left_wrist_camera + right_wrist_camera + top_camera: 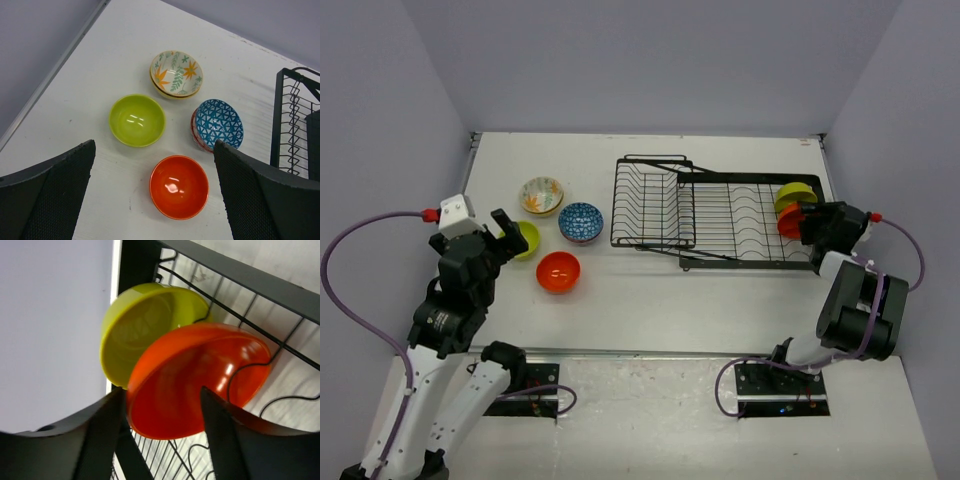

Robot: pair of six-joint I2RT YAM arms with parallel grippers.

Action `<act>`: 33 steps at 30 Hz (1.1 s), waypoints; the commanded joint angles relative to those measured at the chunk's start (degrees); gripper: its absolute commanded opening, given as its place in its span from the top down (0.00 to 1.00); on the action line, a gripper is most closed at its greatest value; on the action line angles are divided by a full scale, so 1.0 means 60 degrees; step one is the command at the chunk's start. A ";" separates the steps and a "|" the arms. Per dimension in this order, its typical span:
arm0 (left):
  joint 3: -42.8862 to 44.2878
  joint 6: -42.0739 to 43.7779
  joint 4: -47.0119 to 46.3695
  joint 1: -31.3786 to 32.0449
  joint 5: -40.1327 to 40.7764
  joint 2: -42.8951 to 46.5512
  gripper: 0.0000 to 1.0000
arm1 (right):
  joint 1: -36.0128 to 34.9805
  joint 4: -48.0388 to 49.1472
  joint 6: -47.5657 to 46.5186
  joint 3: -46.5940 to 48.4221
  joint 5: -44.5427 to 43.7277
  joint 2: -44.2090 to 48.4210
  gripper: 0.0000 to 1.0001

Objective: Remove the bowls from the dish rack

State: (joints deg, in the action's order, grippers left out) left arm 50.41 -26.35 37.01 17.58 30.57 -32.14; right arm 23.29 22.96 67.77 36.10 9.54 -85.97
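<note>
The black wire dish rack lies at the right of the table. At its right end a lime green bowl and an orange bowl stand on edge. My right gripper is open with its jaws either side of the orange bowl's lower rim, one finger outside and one inside. To the left, a floral bowl, a blue-patterned bowl, a lime bowl and an orange bowl rest on the table. Over them my left gripper hovers open and empty.
The rack's raised basket section stands just right of the blue-patterned bowl. Grey walls close the table on the left, back and right. A rack bar runs behind the two standing bowls.
</note>
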 commanded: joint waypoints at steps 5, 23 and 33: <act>-0.0199 0.0319 -0.0690 -0.0235 -0.0539 -0.0136 0.00 | 0.0030 0.2207 0.0482 -0.0478 -0.0170 -0.0172 0.56; -0.0257 0.0495 -0.0895 -0.0440 -0.0890 -0.0078 0.00 | 0.0044 0.3745 0.1405 -0.0728 0.0753 -0.0934 0.97; -0.0316 0.0583 -0.0969 -0.0528 -0.1198 -0.0107 0.00 | 0.0074 0.5253 0.1786 -0.1020 0.1222 -0.1023 1.00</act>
State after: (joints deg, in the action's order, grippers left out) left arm 48.93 -24.38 33.85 14.98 24.27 -32.77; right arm 23.70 48.16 77.01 30.59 14.59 -91.72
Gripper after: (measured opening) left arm 0.997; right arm 0.048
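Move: The orange bowl stands on edge in the rack, its middle some 4 cm ahead of the right hand and 3 cm below it, neither left nor right; its upper rim already lies between the open fingers. The yellow-green bowl is right behind it, about 11 cm ahead of the hand. The rack's right side rail runs about 8 cm to the right. From the left hand the orange bowl lies far off, roughly 21 cm ahead, 69 cm right and 20 cm lower. The orange bowl's upper rim gets pinched between the right fingertips, one inside the bowl and one outside. The fingers go from about two-thirds open to nearly shut, while the right hand eases up about 2.5 cm and forward some 1.5 cm, its fingertips tilting up by around 15 degrees. ##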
